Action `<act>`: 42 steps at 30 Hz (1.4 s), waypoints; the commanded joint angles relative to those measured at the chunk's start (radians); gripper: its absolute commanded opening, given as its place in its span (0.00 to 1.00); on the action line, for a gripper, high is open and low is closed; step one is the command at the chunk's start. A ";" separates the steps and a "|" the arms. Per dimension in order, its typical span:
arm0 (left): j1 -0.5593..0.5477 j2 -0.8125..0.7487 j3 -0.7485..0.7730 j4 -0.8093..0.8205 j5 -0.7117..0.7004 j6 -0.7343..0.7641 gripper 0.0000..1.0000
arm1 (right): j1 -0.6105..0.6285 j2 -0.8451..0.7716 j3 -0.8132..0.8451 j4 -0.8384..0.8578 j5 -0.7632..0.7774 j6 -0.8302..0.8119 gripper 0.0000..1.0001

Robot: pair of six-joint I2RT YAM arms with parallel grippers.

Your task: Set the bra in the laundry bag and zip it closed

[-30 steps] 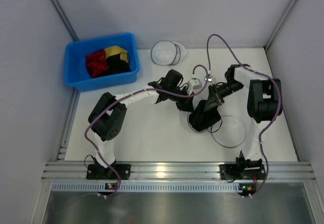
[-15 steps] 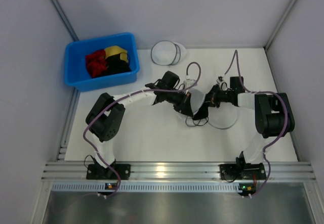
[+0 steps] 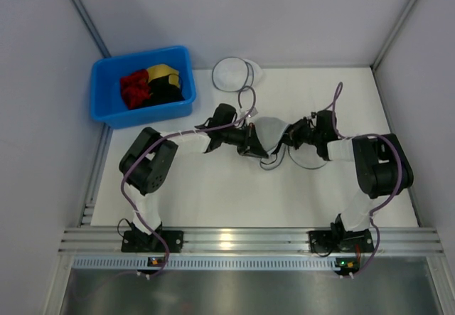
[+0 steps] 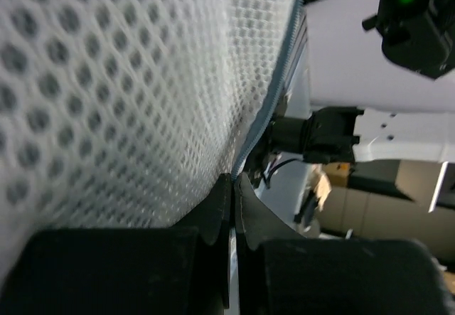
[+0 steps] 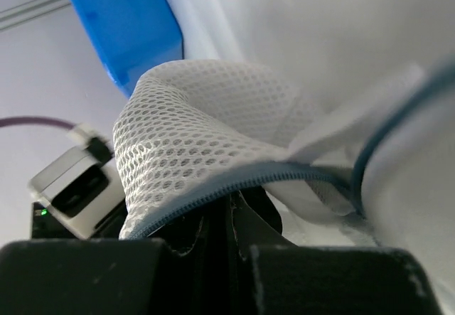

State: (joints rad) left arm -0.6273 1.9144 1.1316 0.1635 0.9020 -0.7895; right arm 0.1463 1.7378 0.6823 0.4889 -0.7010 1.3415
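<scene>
The laundry bag (image 3: pixel 270 130) is held up off the table at the middle, between the two grippers. My left gripper (image 3: pixel 254 143) is shut on its bluish zip edge (image 4: pixel 279 91); white mesh fills the left wrist view. My right gripper (image 3: pixel 288 141) comes in from the right and is shut, its fingertips (image 5: pixel 229 212) tucked under the bag's zip edge (image 5: pixel 213 187) with dark fabric of the bra (image 5: pixel 261 212) at them. From above, only thin black bra straps (image 3: pixel 273 161) hang below the bag. The bag's dark hoop rim (image 3: pixel 310 164) lies under the right wrist.
A blue bin (image 3: pixel 142 84) at the back left holds a red garment (image 3: pixel 134 89) and a yellow-and-black one (image 3: pixel 163 80). A whiter round mesh case (image 3: pixel 231 73) lies behind the arms. Cables loop above both wrists. White walls close in the table on the left, right and back.
Both arms have come together at the table's middle. The right gripper carried the black bra from front right up to the bag's opening. The bra, once hanging in plain sight, is now mostly covered by mesh.
</scene>
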 commanded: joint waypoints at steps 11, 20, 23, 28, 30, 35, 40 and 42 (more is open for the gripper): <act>0.001 -0.014 -0.228 0.687 0.071 -0.651 0.00 | 0.182 0.138 0.108 0.054 0.294 -0.156 0.00; 0.023 -0.098 -0.266 0.728 0.086 -0.660 0.00 | 0.220 0.128 0.127 -0.041 0.301 -0.459 0.02; 0.038 -0.107 -0.286 0.663 0.086 -0.617 0.00 | 0.225 0.060 0.173 -0.158 0.298 -0.545 0.23; 0.077 -0.124 -0.274 0.494 0.080 -0.493 0.00 | 0.225 -0.063 0.288 -0.427 0.325 -0.727 0.55; 0.089 -0.123 -0.253 0.449 0.078 -0.449 0.00 | 0.226 -0.105 0.312 -0.562 0.342 -0.826 0.71; 0.097 -0.149 -0.239 0.398 0.075 -0.380 0.00 | 0.223 -0.175 0.410 -0.811 0.382 -1.052 0.87; 0.112 -0.180 -0.224 0.257 0.081 -0.233 0.00 | 0.191 -0.259 0.468 -1.039 0.426 -1.234 0.88; 0.120 -0.175 -0.190 0.141 0.095 -0.165 0.00 | 0.147 -0.302 0.458 -1.052 0.436 -1.318 0.88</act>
State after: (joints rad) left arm -0.5228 1.7794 0.8810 0.4435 0.9627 -1.0943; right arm 0.3363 1.5192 1.1015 -0.4164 -0.3107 0.2100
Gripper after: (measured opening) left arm 0.024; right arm 0.876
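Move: The laundry bag's open pouch, into which the bra goes, hangs about 4 cm left of, 4 cm back from and 4 cm below the right fingertips, which already hold the bra inside the mouth. Its round lid lies roughly 8 cm to the right hand's right, 6 cm back, 8 cm down. From the left hand, already pinching the zip edge, the pouch lies some 5 cm ahead, 1 cm right, 3 cm lower. The bra is pushed deeper into the bag by the right hand, going about 5 cm left and then 6 cm down; there the fingers open wide, let go of the bra and draw out upward some 10 cm, also rightward and slightly back, tilting to point more steeply down. The left hand keeps its pinch on the zip edge, rises, then draws it leftward while sinking partway back. ##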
